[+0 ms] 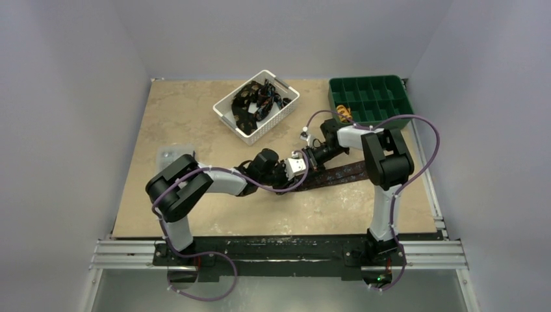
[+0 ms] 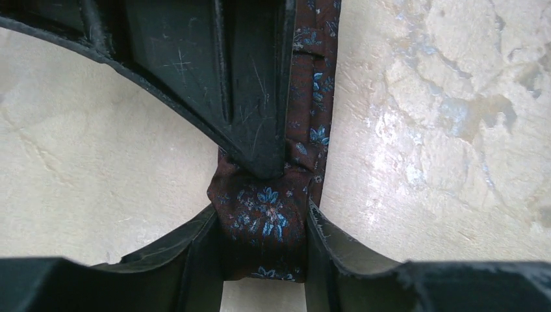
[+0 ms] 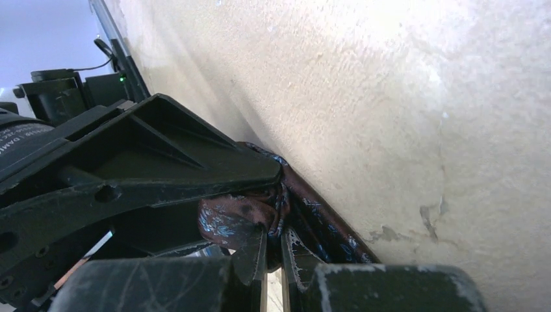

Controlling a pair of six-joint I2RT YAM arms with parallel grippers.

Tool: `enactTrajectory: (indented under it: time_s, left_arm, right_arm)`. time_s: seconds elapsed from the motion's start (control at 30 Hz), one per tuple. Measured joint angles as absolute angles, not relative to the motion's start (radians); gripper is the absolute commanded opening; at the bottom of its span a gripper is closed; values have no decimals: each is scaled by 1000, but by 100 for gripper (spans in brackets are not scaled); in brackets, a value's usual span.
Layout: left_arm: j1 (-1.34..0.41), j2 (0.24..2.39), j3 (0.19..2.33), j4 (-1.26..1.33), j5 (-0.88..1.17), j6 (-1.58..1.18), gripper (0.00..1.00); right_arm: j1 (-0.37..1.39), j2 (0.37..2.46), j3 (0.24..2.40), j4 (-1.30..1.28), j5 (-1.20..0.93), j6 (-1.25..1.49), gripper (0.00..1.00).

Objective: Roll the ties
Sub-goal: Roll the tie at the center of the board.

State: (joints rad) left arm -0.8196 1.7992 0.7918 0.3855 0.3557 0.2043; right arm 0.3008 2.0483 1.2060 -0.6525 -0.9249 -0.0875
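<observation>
One dark brown tie (image 1: 341, 173) with pale blue flowers lies stretched across the table's middle, running right from where both grippers meet. In the left wrist view its rolled end (image 2: 260, 224) fills the gap of my left gripper (image 2: 263, 214), whose jaws press on both sides of it. The tie's flat strip (image 2: 316, 97) leads away along the table. My right gripper (image 3: 276, 234) is shut on a fold of the same tie (image 3: 224, 220) right beside the roll. One of its fingers (image 2: 250, 91) reaches down onto the roll. From above, the left gripper (image 1: 281, 174) and the right gripper (image 1: 300, 164) are close together.
A white basket (image 1: 284, 110) with several more dark ties (image 1: 256, 104) stands at the back middle. A green compartment tray (image 1: 370, 101) sits at the back right, with a small orange object (image 1: 343, 114) at its front left corner. Purple cables loop around both arms.
</observation>
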Motion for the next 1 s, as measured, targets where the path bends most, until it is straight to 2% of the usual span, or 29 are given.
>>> enactTrajectory:
  time_s: [0.13,0.2,0.33,0.43,0.7,1.0]
  left_arm:
    - [-825,1776,771,383,296,229,27]
    - [-819,1760,759,379,261,247,26]
    - [-811,1749,755,367,213,276,23]
    - [-813,1745,756,356,209,309,24]
    - [-807,1739,824,202,262,403,27]
    - [-795,1764,931,3,312,423,33]
  right_arm:
    - [319,2086,1269,-667,-927,-86,0]
    - [336,2109,1317,-669,-926,-88,10]
    - [351,2113,1363,-665,-905,-117,36]
    - [343,2088,1351,-667,-894,-131,48]
    - [307,1927,1253,-649,-925,-99,50]
    - [320,1975,1243,-529,-979,36,53]
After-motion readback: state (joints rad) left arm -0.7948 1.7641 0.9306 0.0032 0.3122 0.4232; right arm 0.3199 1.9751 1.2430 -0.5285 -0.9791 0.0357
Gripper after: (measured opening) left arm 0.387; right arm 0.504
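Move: The rolled end of the tie is already between the left hand's fingers, right at its hand point; from the right hand, which pinches the strip at the roll's edge, it lies about 3 cm left, 1 cm back and level in height. The loose tail runs off to the right, its middle some 9 cm right of the right hand and straight out sideways. The white basket is about 26 cm ahead and 10 cm left of the left hand; the green tray stands 25 cm ahead and 20 cm right of the right hand. The tie, still pinched by both hands, is drawn forward and left together by roughly 4 cm at first; then the right fingers open halfway, let go of the strip and rise some 5 cm, swinging slightly back and right before easing forward-left and a little down over the roll. The left keeps its grip, drifts back about a centimetre and rolls, its left side rising. ##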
